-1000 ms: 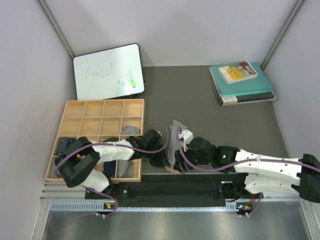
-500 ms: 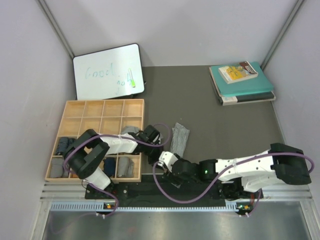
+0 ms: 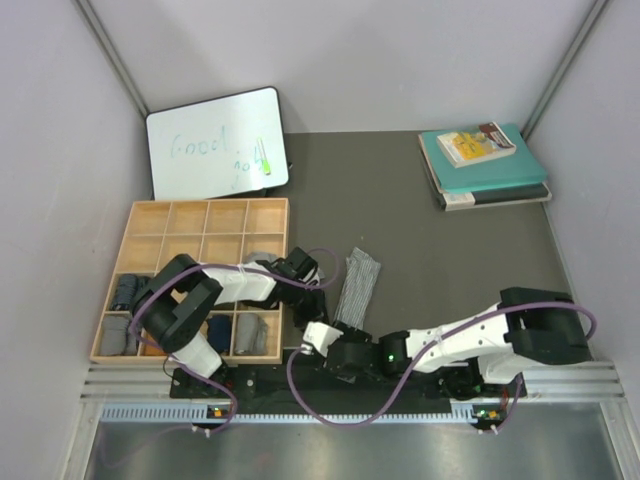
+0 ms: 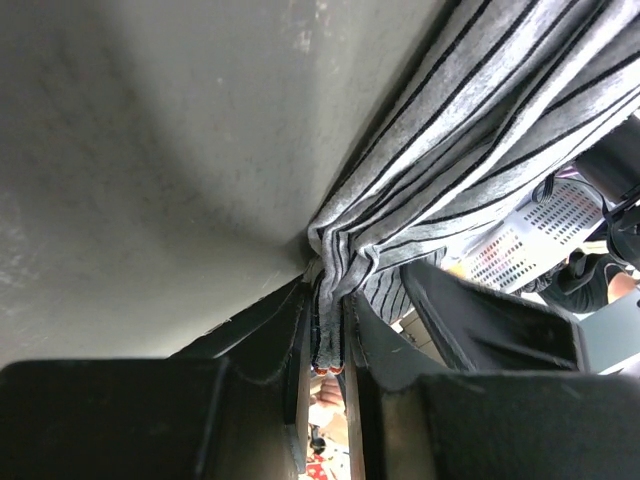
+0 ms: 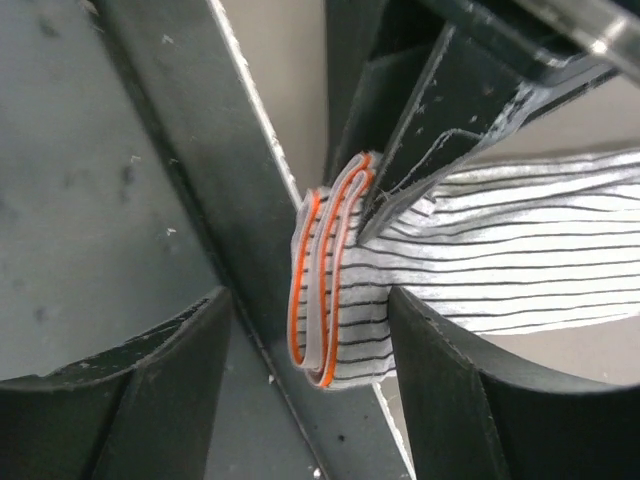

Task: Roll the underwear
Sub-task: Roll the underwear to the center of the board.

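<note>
The grey-and-white striped underwear (image 3: 358, 283) lies as a long folded strip on the dark table, slanting toward the front edge. My left gripper (image 3: 320, 306) is shut on its near end; in the left wrist view the bunched cloth (image 4: 480, 130) is pinched between the jaws of the left gripper (image 4: 330, 305). My right gripper (image 3: 318, 336) reaches in low from the right. In its wrist view the right gripper (image 5: 310, 300) stands open around the orange-edged waistband (image 5: 325, 300), with a left gripper's finger (image 5: 420, 150) above.
A wooden compartment tray (image 3: 150, 215) stands at the left, with rolled garments in its near cells. A whiteboard (image 3: 215, 140) leans at the back left. Teal books (image 3: 485, 160) are stacked at the back right. A black rail (image 3: 350, 380) runs along the table's front edge.
My right arm has swung left and low along the front edge to the cloth's near end. The striped strip now lies straighter. The left gripper keeps its grip.
</note>
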Robot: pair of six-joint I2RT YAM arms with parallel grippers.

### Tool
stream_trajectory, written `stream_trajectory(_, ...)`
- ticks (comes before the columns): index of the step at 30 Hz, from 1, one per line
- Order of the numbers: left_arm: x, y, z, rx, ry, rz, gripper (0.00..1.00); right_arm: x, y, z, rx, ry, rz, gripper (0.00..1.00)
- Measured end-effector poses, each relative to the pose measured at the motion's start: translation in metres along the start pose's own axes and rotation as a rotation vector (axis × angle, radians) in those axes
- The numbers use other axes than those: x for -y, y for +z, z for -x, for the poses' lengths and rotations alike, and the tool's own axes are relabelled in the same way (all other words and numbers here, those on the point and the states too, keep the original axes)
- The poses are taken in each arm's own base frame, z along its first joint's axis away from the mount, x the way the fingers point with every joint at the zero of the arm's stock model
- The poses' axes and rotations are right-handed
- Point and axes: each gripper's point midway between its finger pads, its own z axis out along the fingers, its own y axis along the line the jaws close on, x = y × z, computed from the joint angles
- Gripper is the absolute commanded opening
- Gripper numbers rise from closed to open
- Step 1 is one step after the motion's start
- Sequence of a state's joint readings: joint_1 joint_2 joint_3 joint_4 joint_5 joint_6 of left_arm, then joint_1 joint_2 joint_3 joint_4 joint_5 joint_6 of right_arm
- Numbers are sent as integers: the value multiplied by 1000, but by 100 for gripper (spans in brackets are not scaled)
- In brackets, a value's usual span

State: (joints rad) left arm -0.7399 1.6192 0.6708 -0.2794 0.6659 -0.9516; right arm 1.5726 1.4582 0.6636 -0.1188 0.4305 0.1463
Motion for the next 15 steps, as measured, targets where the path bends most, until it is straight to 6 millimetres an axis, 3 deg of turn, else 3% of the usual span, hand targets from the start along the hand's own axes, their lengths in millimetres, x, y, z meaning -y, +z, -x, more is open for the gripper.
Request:
stream_trajectory(2, 0, 0, 0, -4, 4, 2, 0, 3, 5, -2, -14, -7, -31, 59)
stream_trajectory(8, -3, -1, -2, -17, -2, 7, 0, 11, 16, -8, -61, -27, -115, 33)
stream_trajectory(11, -3, -1, -2, -17, -1, 7, 0, 15, 19, -11, -68, -28, -148, 17)
stream_trajectory(12, -2, -1, -2, -19, -2, 6, 0, 16, 19, -10, -67, -29, -153, 5)
stream_trajectory(15, -1, -3, -1, -20, -3, 0, 4, 19, 19, -10, -65, -24, -174, 0)
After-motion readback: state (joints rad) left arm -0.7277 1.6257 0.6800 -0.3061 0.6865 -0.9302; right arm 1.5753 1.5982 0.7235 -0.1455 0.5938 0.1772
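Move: The underwear's free waistband end lies just off the right fingertips, about 2 cm ahead and 1 cm below. The left gripper, already pinching the same band, is some 4 cm ahead and 3 cm left of the right hand. The underwear's body is centred around 12 cm ahead and 2 cm right, and a grey roll in the organizer is roughly 21 cm left and 3 cm ahead. From the left hand, the free end is about 3 cm right, 2 cm back and 1 cm lower. Forward and down over some 3 cm, the right hand reaches its open fingers around the folded waistband end beside the left fingers, its wrist turning only about 10 degrees. On the way the fingers close from well open to nearly shut and pinch the band, while the left hand stays in place and keeps its grip. ##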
